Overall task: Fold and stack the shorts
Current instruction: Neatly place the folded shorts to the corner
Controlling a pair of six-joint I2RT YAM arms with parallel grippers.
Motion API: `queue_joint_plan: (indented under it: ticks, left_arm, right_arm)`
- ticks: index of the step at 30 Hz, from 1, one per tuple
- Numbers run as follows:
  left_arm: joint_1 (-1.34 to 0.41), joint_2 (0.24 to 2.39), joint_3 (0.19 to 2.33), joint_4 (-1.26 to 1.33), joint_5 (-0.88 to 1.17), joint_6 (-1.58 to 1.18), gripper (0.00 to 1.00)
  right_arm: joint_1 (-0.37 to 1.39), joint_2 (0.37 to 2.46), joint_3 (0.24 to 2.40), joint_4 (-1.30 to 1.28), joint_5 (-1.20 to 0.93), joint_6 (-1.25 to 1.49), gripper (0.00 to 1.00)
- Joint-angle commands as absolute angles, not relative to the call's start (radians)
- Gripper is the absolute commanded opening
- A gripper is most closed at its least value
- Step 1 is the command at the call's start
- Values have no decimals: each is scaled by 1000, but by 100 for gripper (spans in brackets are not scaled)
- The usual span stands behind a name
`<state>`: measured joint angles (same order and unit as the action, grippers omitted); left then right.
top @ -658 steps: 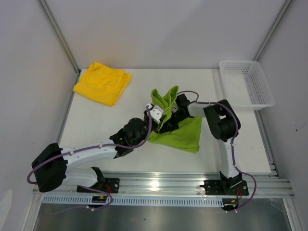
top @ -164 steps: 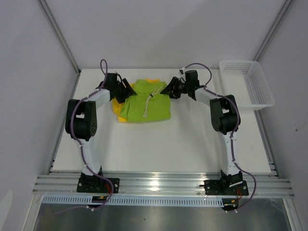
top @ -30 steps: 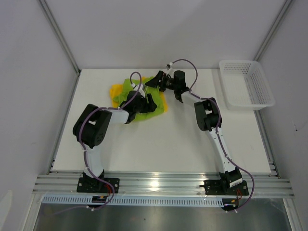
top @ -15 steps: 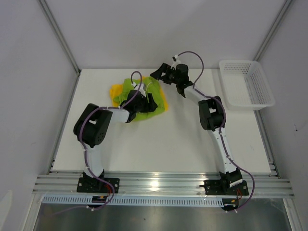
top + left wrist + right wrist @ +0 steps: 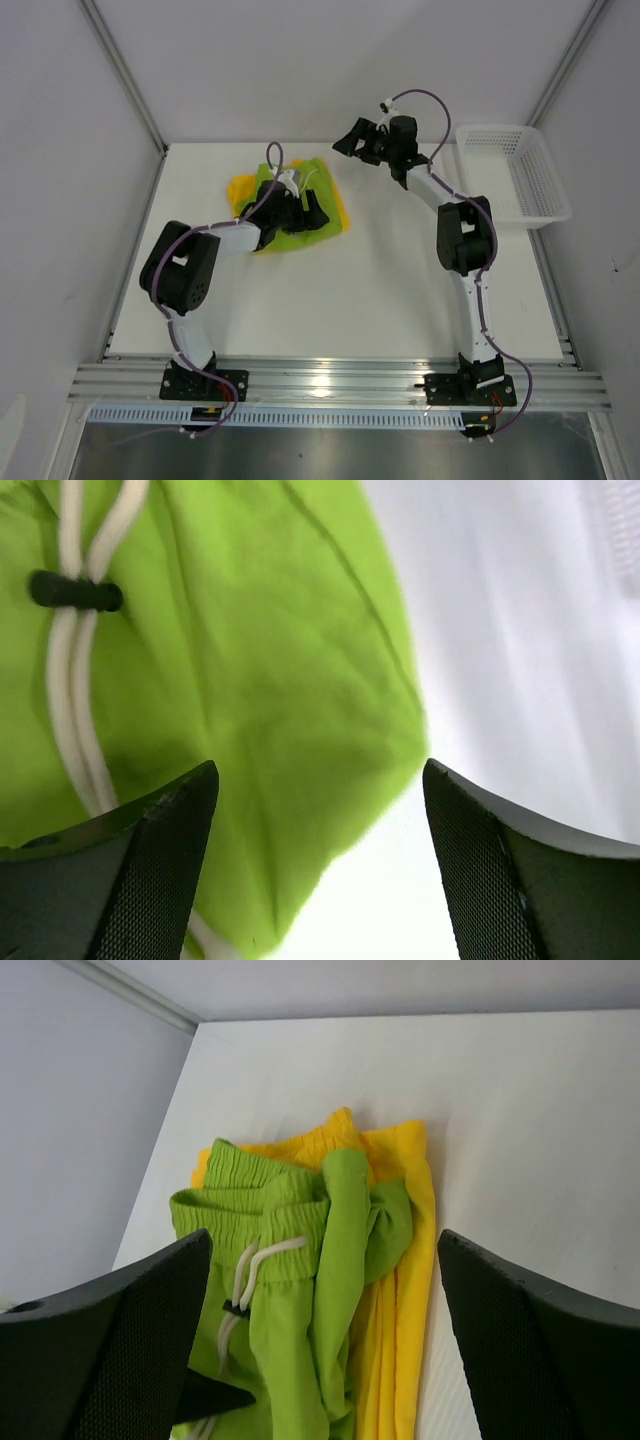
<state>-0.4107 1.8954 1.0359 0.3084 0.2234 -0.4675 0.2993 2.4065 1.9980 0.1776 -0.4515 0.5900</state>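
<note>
The lime green shorts (image 5: 300,180) lie crumpled on top of the yellow shorts (image 5: 240,188) at the back left of the table. Their white drawstring (image 5: 75,670) shows in the left wrist view. My left gripper (image 5: 308,208) hovers low over the green shorts' right edge (image 5: 300,680), jaws open, nothing pinched. Open and empty, my right gripper (image 5: 350,138) hangs raised to the right of the pile. It looks down on the green shorts (image 5: 290,1290) and the yellow shorts (image 5: 405,1290) beneath.
A white mesh basket (image 5: 500,131) stands at the back right corner. The white table (image 5: 350,300) has grey walls at its left side and back. Metal rails run along the near edge by both arm bases.
My right gripper has drawn back to the right and upward, away from the pile. My left gripper's jaws have spread wider over the green shorts.
</note>
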Motion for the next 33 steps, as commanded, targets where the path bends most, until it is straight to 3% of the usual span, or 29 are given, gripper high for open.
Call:
queue_joint_plan:
  ticks: [1, 10, 13, 14, 19, 25, 33]
  left_arm:
    - [-352, 1737, 1052, 239, 349, -529, 85]
    - [-270, 1602, 959, 48, 279, -653, 86]
    - [-272, 1603, 914, 66, 305, -705, 85]
    - [-272, 1603, 890, 83, 307, -715, 85]
    - [-259, 1647, 893, 39, 242, -715, 85]
    - [-195, 1766, 985, -25, 219, -713, 83]
    - [-103, 1844, 1086, -71, 239, -732, 83]
  right_arm:
    - [296, 2293, 1988, -35, -546, 456, 95]
    - [334, 2243, 1856, -170, -644, 355, 94]
    - [373, 2249, 1856, -219, -612, 328, 88]
    - [382, 2252, 1853, -228, -608, 324, 81]
    - [434, 2273, 1867, -276, -520, 307, 66]
    - [469, 2324, 1896, -333, -376, 356, 25]
    - [502, 2427, 1934, -264, -321, 486, 14]
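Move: The green shorts' right edge lies about 12 cm back, 6 cm left and 11 cm below the right gripper. The yellow shorts' exposed right edge is roughly 10 cm back and 4 cm left of that gripper; the drawstring is some 7 cm back and 11 cm left. For the left gripper, the green shorts' left front part is about 11 cm left, 2 cm back and 2 cm below. Bring the right gripper back about 13 cm and down onto the green shorts' right edge, easing a little left and tipping its fingers down, and close it to pinch the green cloth there. Meanwhile lift the open left gripper off the near right corner, carry it about 11 cm left over the shorts, drawing back, then sink and ease forward at their left front part, turning counter-clockwise and tipping down, fingers still open. ##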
